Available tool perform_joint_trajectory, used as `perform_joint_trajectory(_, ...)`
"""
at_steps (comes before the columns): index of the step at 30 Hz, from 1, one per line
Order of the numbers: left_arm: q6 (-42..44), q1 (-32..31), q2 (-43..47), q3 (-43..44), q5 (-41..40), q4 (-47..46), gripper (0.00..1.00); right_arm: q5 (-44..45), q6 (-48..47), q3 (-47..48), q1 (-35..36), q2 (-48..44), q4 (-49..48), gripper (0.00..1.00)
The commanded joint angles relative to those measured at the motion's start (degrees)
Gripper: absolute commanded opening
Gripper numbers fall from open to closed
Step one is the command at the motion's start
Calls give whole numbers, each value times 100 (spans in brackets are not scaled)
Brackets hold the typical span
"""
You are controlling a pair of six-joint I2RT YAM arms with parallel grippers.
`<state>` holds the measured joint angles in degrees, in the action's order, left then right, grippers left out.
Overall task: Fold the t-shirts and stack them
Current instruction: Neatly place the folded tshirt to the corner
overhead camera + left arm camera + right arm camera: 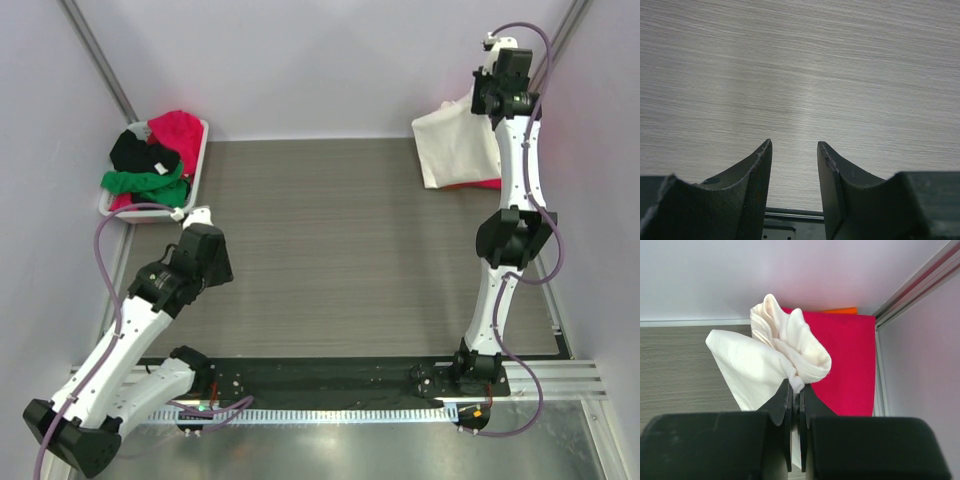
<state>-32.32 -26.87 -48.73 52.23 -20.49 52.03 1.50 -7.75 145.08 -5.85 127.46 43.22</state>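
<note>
My right gripper [797, 386] is shut on a bunched edge of the cream-white t-shirt [775, 355], holding it up at the far right corner. That shirt [455, 145] hangs folded over a magenta-pink t-shirt [850, 365] lying flat, with an orange t-shirt [842, 310] edge showing behind it. Only a pink strip [478, 184] shows under the cream shirt in the top view. My left gripper [794, 147] is open with nothing between its fingers, hovering over bare table at the near left [205, 250]. More t-shirts lie in the basket: green [148, 183], black [140, 152] and red [178, 128].
The white slotted basket [196, 165] stands at the far left against the wall. A metal wall rail [910, 285] runs beside the stack at the right corner. The wood-grain table [330, 250] spreads between the arms.
</note>
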Motion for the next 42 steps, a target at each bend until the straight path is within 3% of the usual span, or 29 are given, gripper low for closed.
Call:
perform_joint_trajectory(1,67,-2,-49,7,-43,-185,42,-280,-69,293,-145,50,-630,1)
perform_joint_trajectory(12,32,-2,-154,7,-113,-149,42,-405,-165,407,-584,569,-1482,1)
perform_joint_trajectory(23,-29,-11,-312,24,-210,-79,41,-475,-403,311,-909,1579,-3231,1)
perform_joint_trajectory(31,-47,-20,-444,33,-271,-53,42,561,-491,293,-997,2537,-4670,1)
perform_joint_trajectory(32,-47,-11,-453,24,-263,-53,42,884,-482,302,-1006,2738,-4856,6)
perform_joint_trajectory(33,-47,-11,-471,33,-262,-61,41,1000,-386,311,-1006,2819,-5032,25)
perform_joint_trajectory(34,-47,-11,-479,24,-262,-44,41,984,-298,354,-1015,2898,-5243,54)
perform_joint_trajectory(35,-47,-11,-480,33,-262,-61,41,1106,-210,398,-989,2925,-5306,99)
perform_joint_trajectory(38,-47,-2,-418,33,-271,-61,41,1466,-25,67,-875,2619,-5490,100)
perform_joint_trajectory(42,-47,-20,-269,16,-271,-70,42,2098,308,-673,-769,1443,-5860,100)
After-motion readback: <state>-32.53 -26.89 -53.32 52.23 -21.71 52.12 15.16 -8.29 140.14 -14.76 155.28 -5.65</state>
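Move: The white t-shirt is already pinched in my right hand and hangs below it, its middle about 7 cm left, 3 cm ahead and 14 cm down. I'm taking it to the red stack, whose middle is roughly 6 cm ahead, 6 cm right and 24 cm below. The corner where the walls meet the table stands some 16 cm ahead and 22 cm right. From my idle left hand the stack is about 44 cm ahead and 76 cm right. I swing my right hand rightward over the red stack and drop it, slowly at first and then fast, about 19 cm down and 17 cm right while reaching 11 cm forward towards the corner. The wrist turns some 20 degrees clockwise and the fingertips tip up towards level. Low over the stack's right edge I open my fingers wide, let go of the white t-shirt and begin to rise. ##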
